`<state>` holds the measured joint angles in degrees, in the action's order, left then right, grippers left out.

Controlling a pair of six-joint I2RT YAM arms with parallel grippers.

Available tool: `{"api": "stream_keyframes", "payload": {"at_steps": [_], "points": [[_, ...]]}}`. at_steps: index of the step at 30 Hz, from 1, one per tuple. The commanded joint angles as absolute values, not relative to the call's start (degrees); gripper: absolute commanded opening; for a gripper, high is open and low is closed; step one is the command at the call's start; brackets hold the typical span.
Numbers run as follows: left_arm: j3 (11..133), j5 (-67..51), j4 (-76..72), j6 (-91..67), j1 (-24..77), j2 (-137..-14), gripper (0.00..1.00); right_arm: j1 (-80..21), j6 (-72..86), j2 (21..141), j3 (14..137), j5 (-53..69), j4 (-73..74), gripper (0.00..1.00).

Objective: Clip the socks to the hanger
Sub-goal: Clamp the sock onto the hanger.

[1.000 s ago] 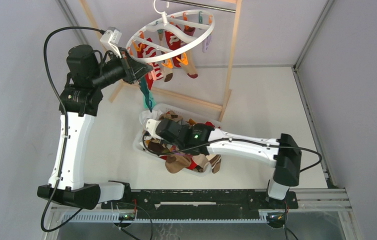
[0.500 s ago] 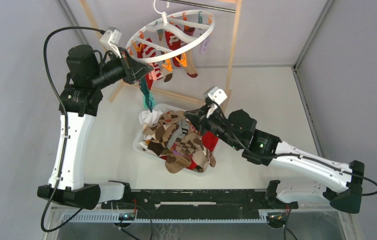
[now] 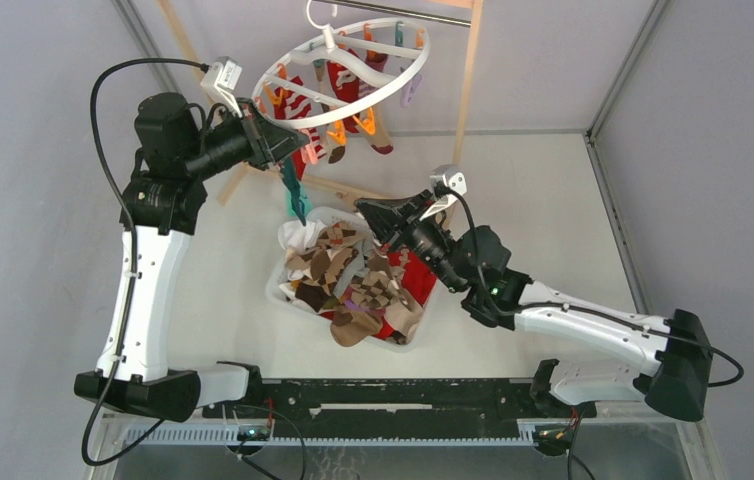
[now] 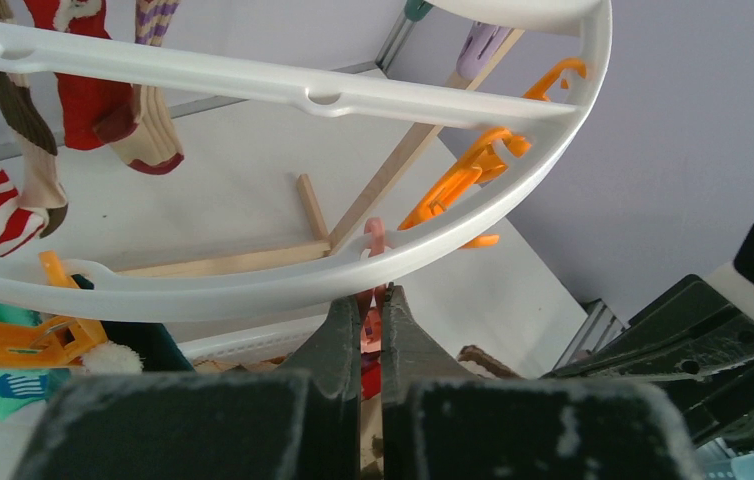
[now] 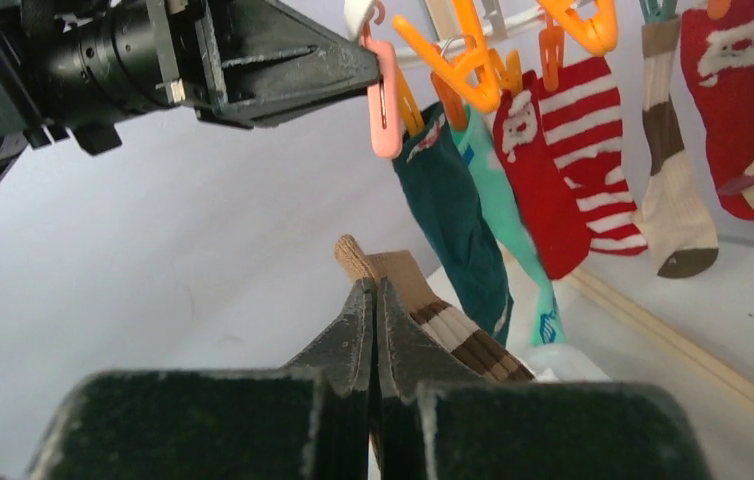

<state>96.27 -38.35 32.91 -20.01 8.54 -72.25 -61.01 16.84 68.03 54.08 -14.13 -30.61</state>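
Observation:
The white ring hanger (image 3: 408, 68) hangs from the wooden frame with several socks clipped on, among them a red-and-white striped one (image 5: 573, 170), a dark green one (image 5: 448, 200) and a mint-teal one (image 5: 513, 240). My left gripper (image 4: 375, 296) is shut on a pink peg (image 5: 385, 100) at the ring's near rim. My right gripper (image 5: 374, 285) is shut on a tan sock with brown and white stripes (image 5: 458, 330), held just below and right of that peg. More socks (image 3: 353, 285) fill the tub.
The translucent tub (image 3: 275, 290) sits mid-table under the hanger. The pale wooden pole frame (image 3: 468, 110) stands behind it, its floor bar (image 3: 373, 197) crossing near the tub. Orange pegs (image 4: 463, 175) hang on the ring beside the pink one.
The right arm has come up out of the tub and swung toward the hanger with the tan sock. The left arm stayed at the ring, shut on the peg.

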Motion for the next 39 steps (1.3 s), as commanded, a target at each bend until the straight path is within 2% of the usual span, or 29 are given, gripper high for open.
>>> {"api": "stream_keyframes", "payload": {"at_steps": [1,13,39], "points": [[94.87,-41.66,31.38,-23.35,8.36,-70.17,0.00,-61.74,15.87,72.23,57.85,-18.31,-43.58,0.00],[94.22,-41.61,30.60,-24.24,8.38,-69.96,0.00,-62.53,10.01,83.13,64.28,-23.34,-52.38,0.00],[94.04,-40.39,30.61,-23.93,8.35,-69.66,0.00,-64.23,4.05,88.21,70.06,-21.02,-54.30,0.00]]}}
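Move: The right hand already holds the brown striped sock, its cuff sticking out past the fingertips. The pink clip lies about 7 cm ahead, 7 cm to the left and 7 cm above this hand; an empty orange clip hangs some 4 cm to the right of the pink one and 1 cm farther out. The hanging teal sock is roughly 10 cm ahead, 11 cm left and 1 cm lower than the right hand. For the left hand, the pink clip is right between its fingers, its middle about 1 cm low. Still pinching the brown striped sock, the right hand carries its cuff towards the pink clip, first forward and left by about 5 cm, then mostly up some 3 cm. On the way the wrist tips upward and turns clockwise, roughly 10 degrees each. The left hand stays put with its fingers kept shut on the pink clip at the hanger's rim. ##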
